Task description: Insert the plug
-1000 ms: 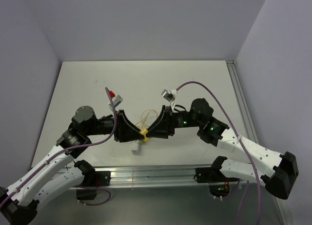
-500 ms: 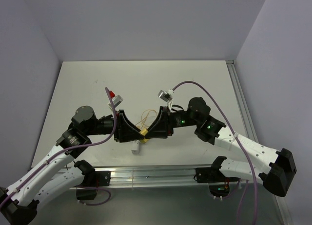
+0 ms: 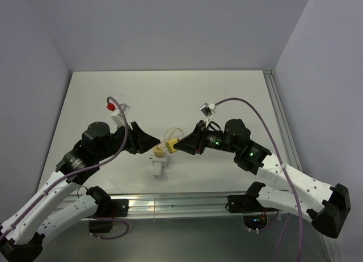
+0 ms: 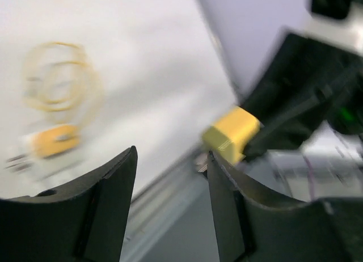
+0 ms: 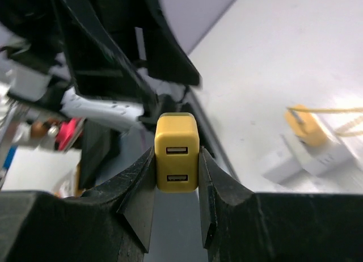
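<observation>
The plug (image 5: 176,138), a small yellow block with two slots in its face, sits clamped between my right gripper's (image 5: 176,155) fingers. From above, the plug (image 3: 169,146) hangs high over the table at the right gripper's (image 3: 176,144) tip. My left gripper (image 3: 152,141) stands open a short way to its left, apart from it. In the left wrist view the plug (image 4: 231,135) shows beyond the empty left gripper (image 4: 170,155), with the right gripper's dark fingers (image 4: 295,106) behind it.
A small white block (image 3: 157,170) lies on the table below the plug, with a yellow connector (image 3: 160,151) and its thin yellow wire loop (image 3: 172,134) beside it. They also show as the white block (image 5: 306,159), connector (image 4: 54,142) and loop (image 4: 57,75). A metal rail (image 3: 181,204) runs along the near edge.
My left gripper has opened, let go of the plug and drawn back to the left. The right gripper keeps the plug and has swung a little, its tip now pointing left.
</observation>
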`<state>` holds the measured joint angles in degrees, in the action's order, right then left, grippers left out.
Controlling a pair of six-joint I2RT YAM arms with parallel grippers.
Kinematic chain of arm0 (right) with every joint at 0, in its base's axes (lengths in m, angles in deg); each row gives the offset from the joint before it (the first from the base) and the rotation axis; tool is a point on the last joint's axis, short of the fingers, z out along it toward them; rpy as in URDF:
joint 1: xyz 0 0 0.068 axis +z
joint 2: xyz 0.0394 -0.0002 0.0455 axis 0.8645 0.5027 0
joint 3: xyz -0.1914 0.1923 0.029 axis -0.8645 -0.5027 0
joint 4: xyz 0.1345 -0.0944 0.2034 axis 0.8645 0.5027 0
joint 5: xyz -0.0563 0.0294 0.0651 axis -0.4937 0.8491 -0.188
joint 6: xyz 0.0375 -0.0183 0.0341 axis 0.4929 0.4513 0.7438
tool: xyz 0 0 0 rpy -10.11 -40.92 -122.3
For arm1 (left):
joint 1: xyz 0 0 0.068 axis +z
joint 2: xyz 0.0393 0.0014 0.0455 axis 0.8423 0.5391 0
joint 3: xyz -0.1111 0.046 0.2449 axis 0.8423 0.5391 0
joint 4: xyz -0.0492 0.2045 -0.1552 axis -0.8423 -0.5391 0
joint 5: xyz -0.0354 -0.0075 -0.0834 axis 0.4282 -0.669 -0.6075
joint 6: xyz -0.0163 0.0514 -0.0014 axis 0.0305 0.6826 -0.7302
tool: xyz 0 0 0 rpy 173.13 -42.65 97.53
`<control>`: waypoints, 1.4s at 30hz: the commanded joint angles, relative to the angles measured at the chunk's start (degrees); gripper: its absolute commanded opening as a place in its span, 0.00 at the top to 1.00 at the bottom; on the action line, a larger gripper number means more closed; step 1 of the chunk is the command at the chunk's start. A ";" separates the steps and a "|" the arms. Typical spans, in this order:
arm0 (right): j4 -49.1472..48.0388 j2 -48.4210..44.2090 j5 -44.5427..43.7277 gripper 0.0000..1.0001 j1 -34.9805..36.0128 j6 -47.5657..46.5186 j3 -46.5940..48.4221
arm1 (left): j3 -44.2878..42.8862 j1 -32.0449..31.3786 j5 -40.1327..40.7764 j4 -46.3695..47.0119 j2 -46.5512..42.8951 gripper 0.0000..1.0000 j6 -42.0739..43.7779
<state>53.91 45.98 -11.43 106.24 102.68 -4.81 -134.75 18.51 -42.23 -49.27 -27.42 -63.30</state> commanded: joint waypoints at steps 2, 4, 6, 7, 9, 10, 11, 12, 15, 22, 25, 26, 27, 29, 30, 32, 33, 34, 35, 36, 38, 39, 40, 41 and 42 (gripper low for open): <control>1.86 -3.51 -12.63 1.00 -0.53 2.16 -4.46 | -3.05 0.20 25.36 -14.83 0.83 0.42 -3.82; 2.21 -3.34 -13.96 1.00 -0.62 2.86 -6.40 | -3.14 0.29 28.80 -17.40 4.43 0.42 -6.01; 1.69 -2.72 -15.89 1.00 -0.62 4.08 -8.59 | -2.36 0.38 29.42 -19.43 7.33 0.43 -7.33; 0.38 -2.55 -16.16 1.00 -0.54 4.44 -9.39 | -1.65 0.46 29.25 -19.26 7.61 0.43 -7.69; 0.37 -1.76 -18.61 1.00 -0.62 5.14 -10.79 | 2.28 0.38 28.02 -16.11 6.82 0.39 -8.13; 0.98 -1.41 -19.32 1.00 -0.54 5.50 -11.15 | 3.70 0.46 26.36 -14.79 6.38 0.38 -8.13; 1.25 -1.23 -20.11 1.00 -0.53 5.85 -11.59 | 4.94 0.46 25.73 -13.73 6.03 0.37 -7.96; 1.68 -1.40 -22.03 1.00 -0.53 6.20 -12.20 | 6.51 0.38 25.12 -12.24 5.59 0.37 -7.78; 1.34 -2.28 -22.49 1.00 -0.80 6.99 -13.87 | 8.37 0.38 23.18 -10.92 4.97 0.35 -7.78; 0.11 -3.51 -22.14 1.00 -1.15 7.70 -15.28 | 10.39 -0.59 23.44 -9.25 7.08 0.26 -9.18; 0.54 -4.56 -22.66 1.00 -1.33 7.61 -15.72 | 10.57 -2.08 23.97 -8.36 8.22 0.21 -9.89; 0.72 -4.74 -22.84 1.00 -1.41 7.52 -15.81 | 10.40 -2.69 24.49 -8.27 8.49 0.20 -10.15; 0.90 -5.00 -23.01 1.00 -1.59 7.35 -15.90 | 10.22 -3.83 25.19 -8.19 8.92 0.19 -10.67; 1.25 -6.15 -23.28 1.00 -1.85 7.34 -16.25 | 10.13 -5.07 27.30 -8.10 9.19 0.19 -11.20; 1.25 -6.41 -23.28 1.00 -1.94 7.61 -16.60 | 10.39 -6.20 27.83 -7.92 9.71 0.19 -11.73; 0.90 -7.46 -23.28 1.00 -2.20 8.04 -17.04 | 11.18 -6.83 28.36 -7.48 9.98 0.20 -12.26; 0.81 -7.73 -23.28 1.00 -2.29 8.13 -17.56 | 11.62 -7.09 28.19 -6.53 10.42 0.20 -12.87; 0.46 -7.99 -23.28 1.00 -2.38 8.31 -17.83 | 11.98 -7.36 28.28 -5.99 10.51 0.21 -13.22; 0.20 -8.08 -23.28 1.00 -2.38 8.57 -18.27 | 12.59 -7.62 28.36 -5.55 10.68 0.21 -14.10; 0.11 -8.26 -23.19 1.00 -2.38 8.66 -18.44 | 12.77 -8.32 28.71 -4.94 11.29 0.21 -14.54; -0.07 -8.35 -23.10 1.00 -2.47 8.58 -18.53 | 12.86 -9.11 30.29 -4.76 12.00 0.22 -15.77; 0.02 -8.35 -22.93 1.00 -2.47 8.40 -18.36 | 12.77 -10.25 30.82 -4.50 12.53 0.22 -16.04; 0.19 -8.43 -22.84 1.00 -2.38 8.31 -18.27 | 12.68 -10.78 31.43 -4.58 12.79 0.21 -16.47; 0.28 -8.61 -22.84 1.00 -2.55 8.14 -18.27 | 12.51 -11.39 33.09 -4.58 13.06 0.20 -17.44; 0.11 -8.87 -22.32 1.00 -2.56 8.14 -18.27 | 12.59 -12.79 33.55 -4.32 13.32 0.16 -17.71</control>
<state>57.05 38.52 -33.70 104.18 110.79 -23.30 -122.03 7.97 -12.70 -56.27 -14.40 -78.18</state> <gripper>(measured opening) 0.372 0.819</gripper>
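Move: The white socket block on the table lies some 26 cm below the open left hand, about 2 cm farther out and 2 cm to its left. The cabled yellow plug on it stands roughly 3 cm beyond its middle, a pale box 5 cm nearer the base, and the yellow cable coil about 8 cm farther out and 6 cm to its right. From the right hand, which already holds the loose yellow plug, the block is about 8 cm left, 3 cm ahead and 26 cm below. The white socket block is what the left hand drops towards, about 18 cm down, swinging forward and left on the way and then partly back, its fingers opening wider while they tip down and turn counter-clockwise some 25 degrees. The loose yellow plug stays pinched in the right hand, which sinks roughly 13 cm, drawing right and forward and turning clockwise, to wait low on the block's right side. ##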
